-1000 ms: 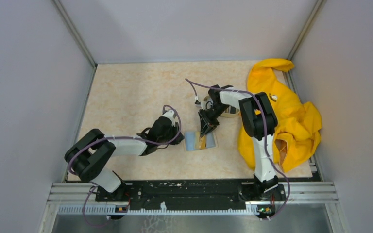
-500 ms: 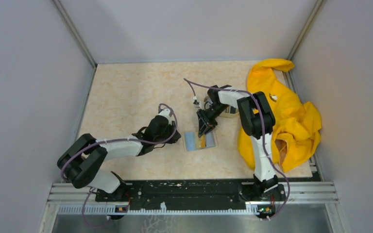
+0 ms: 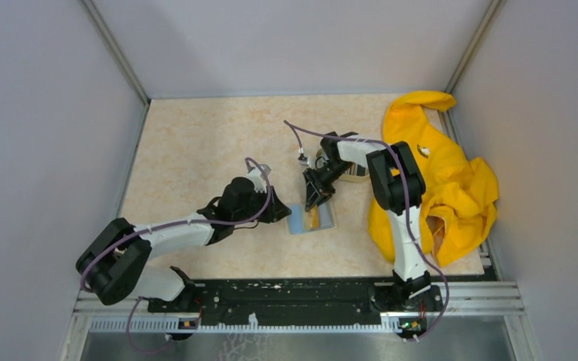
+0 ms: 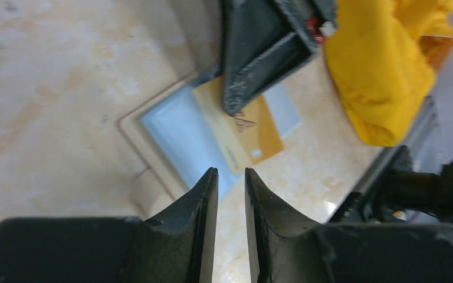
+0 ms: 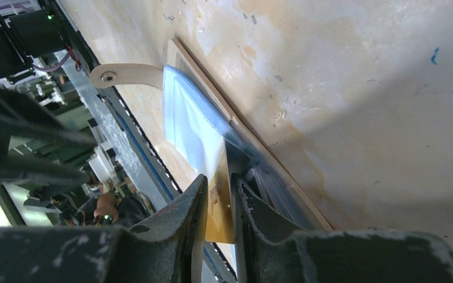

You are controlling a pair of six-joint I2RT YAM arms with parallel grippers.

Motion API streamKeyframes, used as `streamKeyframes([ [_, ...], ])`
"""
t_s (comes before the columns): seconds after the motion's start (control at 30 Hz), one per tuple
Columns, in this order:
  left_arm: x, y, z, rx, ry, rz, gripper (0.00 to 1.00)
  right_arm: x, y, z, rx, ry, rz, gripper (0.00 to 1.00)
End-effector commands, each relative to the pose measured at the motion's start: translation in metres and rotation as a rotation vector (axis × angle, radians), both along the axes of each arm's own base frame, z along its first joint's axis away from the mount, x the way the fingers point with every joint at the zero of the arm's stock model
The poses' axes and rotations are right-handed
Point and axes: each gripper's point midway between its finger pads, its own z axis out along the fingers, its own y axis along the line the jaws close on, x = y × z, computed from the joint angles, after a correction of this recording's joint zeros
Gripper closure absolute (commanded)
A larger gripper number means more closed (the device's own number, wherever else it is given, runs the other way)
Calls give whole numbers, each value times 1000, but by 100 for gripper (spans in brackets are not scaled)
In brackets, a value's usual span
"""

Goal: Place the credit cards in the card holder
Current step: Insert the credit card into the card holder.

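Note:
The card holder (image 3: 298, 219) lies open on the table, light blue inside (image 4: 177, 132), its snap tab (image 5: 124, 73) sticking out. A gold credit card (image 4: 253, 132) lies slanted across its middle. My right gripper (image 3: 314, 203) points down onto the holder. Its jaws (image 5: 218, 180) stand slightly apart around the card's (image 5: 219, 206) upper end, with a gap on one side. Grey card edges (image 5: 262, 180) show in the pocket beside it. My left gripper (image 3: 278, 213) is raised at the holder's left edge. Its fingers (image 4: 230, 171) are narrowly open, with nothing between them.
A big yellow cloth (image 3: 440, 177) is heaped at the right side, close behind the right arm. A small beige dish (image 3: 358, 174) sits mostly hidden behind that arm's wrist. Grey walls close the table on three sides.
My left arm has stretched rightward, bringing its gripper up to the holder's left edge. The right gripper has stayed over the holder and its jaws have widened a little around the gold card.

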Motion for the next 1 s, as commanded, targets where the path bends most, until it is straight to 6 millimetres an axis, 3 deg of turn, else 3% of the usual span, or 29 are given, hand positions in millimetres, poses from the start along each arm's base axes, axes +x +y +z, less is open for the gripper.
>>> streamKeyframes([
  [0.0,-26,-42,39,-242,38,-155,70,15,-5,-19,-43,-103,21,78],
  [0.17,-25,-71,47,-198,-18,-120,70,18,-6,-18,-48,-113,13,78],
  [0.5,-1,-99,15,53,-56,40,69,18,-8,-17,-50,-118,10,78],
  [0.97,17,-114,-26,211,-32,77,71,17,-10,-17,-50,-117,6,78],
])
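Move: The gold card, lying on the open card holder, is about 8 cm to the left hand's right, 1 cm ahead and 6 cm below. The holder's middle is some 7 cm right and 1 cm ahead, equally low; the card tray is about 14 cm ahead and 14 cm right. From the right hand, already at the card's far end, the card's middle is roughly 2 cm back, 2 cm right and 1 cm lower. Left hand arcs up and back, then forward and down, 11 cm rightward over the card; right stays at it. ##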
